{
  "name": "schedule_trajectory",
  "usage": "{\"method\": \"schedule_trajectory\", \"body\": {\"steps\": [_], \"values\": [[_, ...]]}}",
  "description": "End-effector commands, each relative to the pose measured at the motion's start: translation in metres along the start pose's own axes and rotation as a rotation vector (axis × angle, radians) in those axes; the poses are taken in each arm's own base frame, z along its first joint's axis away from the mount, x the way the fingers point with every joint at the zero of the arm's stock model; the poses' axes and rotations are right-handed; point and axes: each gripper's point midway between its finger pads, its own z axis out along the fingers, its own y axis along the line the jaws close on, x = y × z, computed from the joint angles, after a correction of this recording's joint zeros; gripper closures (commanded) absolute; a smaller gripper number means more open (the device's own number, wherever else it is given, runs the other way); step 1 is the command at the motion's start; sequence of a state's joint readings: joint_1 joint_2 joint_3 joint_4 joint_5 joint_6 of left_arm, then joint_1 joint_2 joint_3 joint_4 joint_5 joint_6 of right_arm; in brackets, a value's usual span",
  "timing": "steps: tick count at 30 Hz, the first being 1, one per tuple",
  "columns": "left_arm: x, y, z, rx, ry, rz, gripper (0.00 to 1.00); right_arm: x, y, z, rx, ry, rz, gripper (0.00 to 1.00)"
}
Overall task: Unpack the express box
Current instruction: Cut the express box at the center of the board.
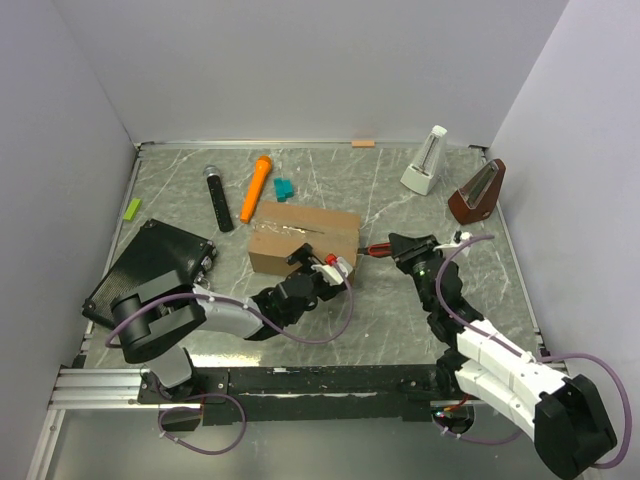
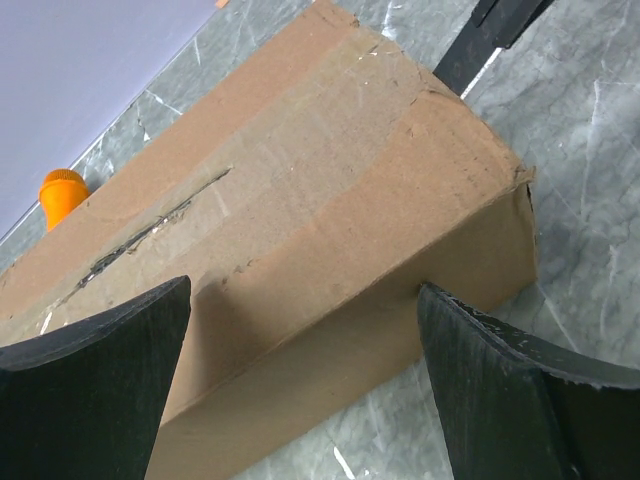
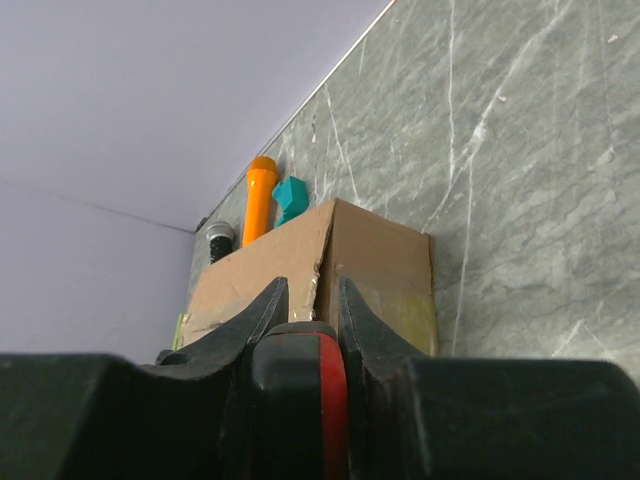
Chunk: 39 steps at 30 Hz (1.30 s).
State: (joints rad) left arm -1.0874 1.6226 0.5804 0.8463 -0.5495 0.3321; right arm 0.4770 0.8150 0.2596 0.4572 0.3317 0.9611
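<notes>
The express box [image 1: 303,238] is a brown cardboard carton lying mid-table with its flaps down. A ragged slit runs along the taped top seam [image 2: 150,232]. My left gripper [image 1: 318,267] is open at the box's near right corner, and its fingers straddle the near top edge of the box [image 2: 330,170] without pinching it. My right gripper [image 1: 396,247] is shut on a red-and-black handled tool [image 3: 300,385]. The tool [image 1: 377,249] points left at the box's right end [image 3: 385,270]; its tip is hidden.
Behind the box lie an orange cylinder [image 1: 257,187], a teal block [image 1: 285,187] and a black microphone [image 1: 218,196]. A flat black ribbed case [image 1: 150,268] sits at the left, a green piece [image 1: 132,208] by the left wall. White [image 1: 427,160] and brown [image 1: 478,190] metronomes stand back right.
</notes>
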Motion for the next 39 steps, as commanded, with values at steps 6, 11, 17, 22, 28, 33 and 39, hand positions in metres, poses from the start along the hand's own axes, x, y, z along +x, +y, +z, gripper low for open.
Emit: {"method": "schedule_trajectory", "body": {"steps": [6,11,17,22,28,33,39], "values": [[-0.033,0.019,0.003,-0.098,-0.091,-0.059,0.01,-0.001,-0.007,-0.012,0.014,0.012,-0.034,1.00],[-0.054,0.028,-0.018,-0.078,-0.184,-0.094,0.01,-0.038,-0.007,-0.019,0.064,-0.129,-0.089,1.00],[-0.084,0.036,-0.053,0.013,-0.255,-0.204,0.01,-0.081,-0.004,-0.024,0.173,-0.268,-0.168,1.00],[-0.090,0.039,-0.077,0.067,-0.277,-0.302,0.01,-0.097,-0.013,-0.034,0.222,-0.339,-0.179,1.00],[-0.119,0.034,-0.104,0.212,-0.301,-0.482,0.01,-0.086,0.063,-0.052,-0.204,-0.249,-0.308,1.00],[-0.167,0.024,-0.144,0.506,-0.363,-0.679,0.01,-0.036,0.130,-0.076,-0.525,0.097,-0.468,1.00],[-0.193,0.024,-0.186,0.852,-0.417,-0.801,0.03,0.014,0.175,-0.119,-0.854,0.469,-0.460,1.00]]}}
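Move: My right hand holds the knife, its blade reaching left to the express box's right end. The box's middle lies about 17 cm to this hand's left, level with it fore and aft and some 7 cm lower; the teal block is some 22 cm left and 11 cm ahead, the white metronome 6 cm right and 16 cm ahead. From my open left hand the box's middle is about 6 cm left, 4 cm ahead and slightly lower, the orange microphone 15 cm left and 14 cm ahead. I draw the knife out to the right, away from the box's right end, by about 7 cm, keeping it gripped. Then I lift it and swing back left and towards myself, raising the fingers and turning them counter-clockwise. Meanwhile my left hand, after a short pause at the near side, leaves the box, rising some 19 cm and drawing back about 11, still open, its left side rolling down and the fingers turning clockwise. ##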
